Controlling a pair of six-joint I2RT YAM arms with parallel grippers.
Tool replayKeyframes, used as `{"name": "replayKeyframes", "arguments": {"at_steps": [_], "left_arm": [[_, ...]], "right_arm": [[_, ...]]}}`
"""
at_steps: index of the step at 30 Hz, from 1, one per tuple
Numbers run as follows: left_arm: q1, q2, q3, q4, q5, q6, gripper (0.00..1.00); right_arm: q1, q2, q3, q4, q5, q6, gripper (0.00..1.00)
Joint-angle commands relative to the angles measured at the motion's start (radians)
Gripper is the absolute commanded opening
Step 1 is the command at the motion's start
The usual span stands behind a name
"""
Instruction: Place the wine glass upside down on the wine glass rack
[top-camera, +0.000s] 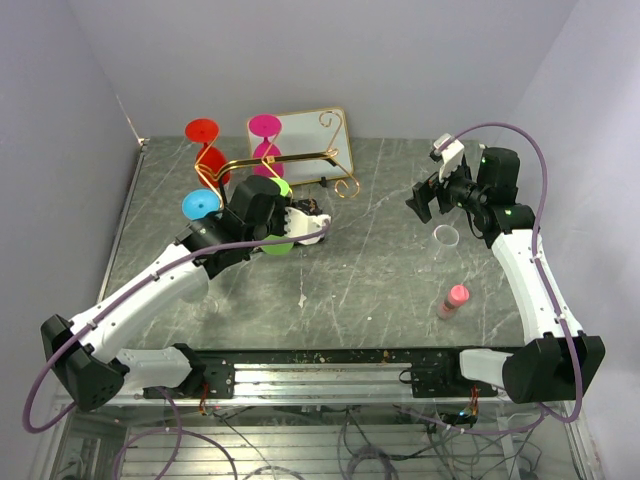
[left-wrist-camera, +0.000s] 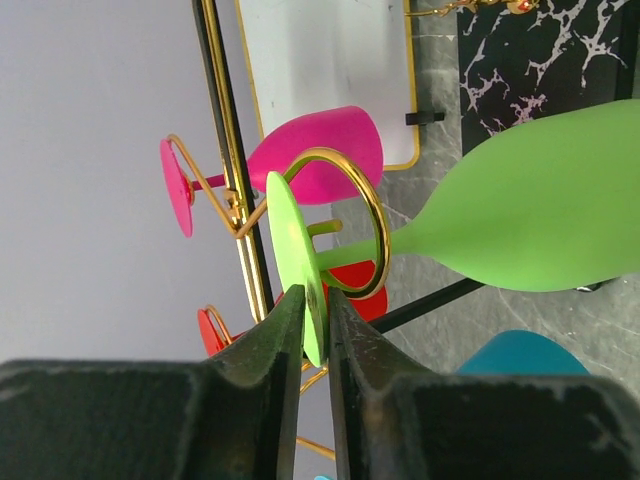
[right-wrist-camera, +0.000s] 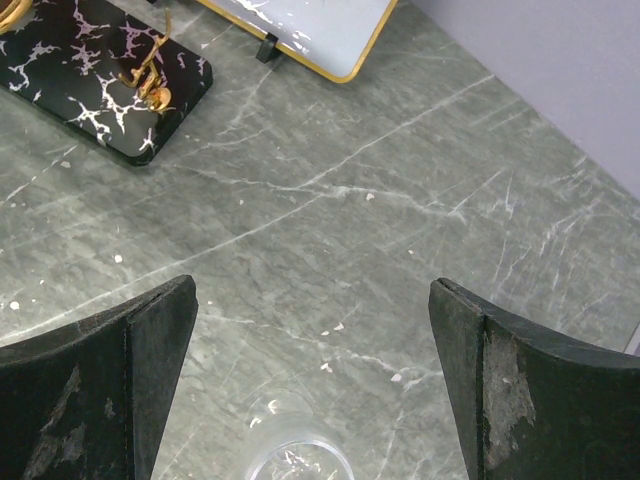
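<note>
The green wine glass (left-wrist-camera: 540, 205) hangs bowl-down. Its stem passes through a curled gold loop (left-wrist-camera: 372, 215) of the wine glass rack (top-camera: 290, 158), and its bowl (top-camera: 277, 247) is beside the rack's black marbled base (left-wrist-camera: 540, 50). My left gripper (left-wrist-camera: 315, 325) is shut on the rim of the glass's flat green foot (left-wrist-camera: 290, 250), one finger pressed on each face. In the top view the left gripper (top-camera: 279, 194) is at the rack's near end. The right gripper (right-wrist-camera: 312, 330) (top-camera: 428, 203) stands wide open above the table with nothing between its fingers, far right of the rack.
Pink (top-camera: 265, 127), red (top-camera: 202, 130) and blue (top-camera: 200, 204) glasses hang on the rack. A gold-rimmed white tray (top-camera: 310, 135) leans behind it. A clear cup (top-camera: 446, 235) sits under the right gripper (right-wrist-camera: 295, 460). A pink bottle (top-camera: 453, 300) stands near the right arm.
</note>
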Motion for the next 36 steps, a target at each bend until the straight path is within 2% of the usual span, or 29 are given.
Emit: {"name": "replayKeyframes", "arguments": {"at_steps": [1, 9, 26, 36], "left_arm": [[0.000, 0.016, 0.040, -0.039, 0.005, -0.027, 0.26], [0.000, 0.018, 0.058, -0.050, -0.011, -0.034, 0.33], [0.000, -0.001, 0.079, -0.071, -0.057, -0.021, 0.40], [0.004, 0.000, 0.095, -0.143, -0.066, -0.024, 0.50]], "right_arm": [[-0.008, 0.005, 0.005, -0.010, -0.003, -0.011, 1.00], [-0.008, 0.005, 0.003, -0.011, -0.003, -0.012, 1.00], [-0.007, 0.005, 0.004, -0.013, -0.006, -0.012, 1.00], [-0.007, 0.007, 0.005, -0.017, -0.006, -0.013, 1.00]]}}
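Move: The green glass hangs foot-up in a gold curl of the rack, its foot's rim between the left fingertips, its middle some 7 cm below that hand, 2 cm back and 1 cm right. From this hand, the pink glass is about 11 cm ahead and 3 cm left, the blue one roughly 14 cm left and 1 cm back, both middles around 7 cm lower. The green glass lies about 24 cm left of the right hand, 3 cm back and 5 cm below. Staying almost in place at the curl, the left hand spreads its already parted fingers to roughly half open, freeing the green glass's foot from between the pads. Only towards the end does the hand ease about 1 cm to the left, its attitude hardly changing; the foot's rim remains between or close beside the fingertips. ##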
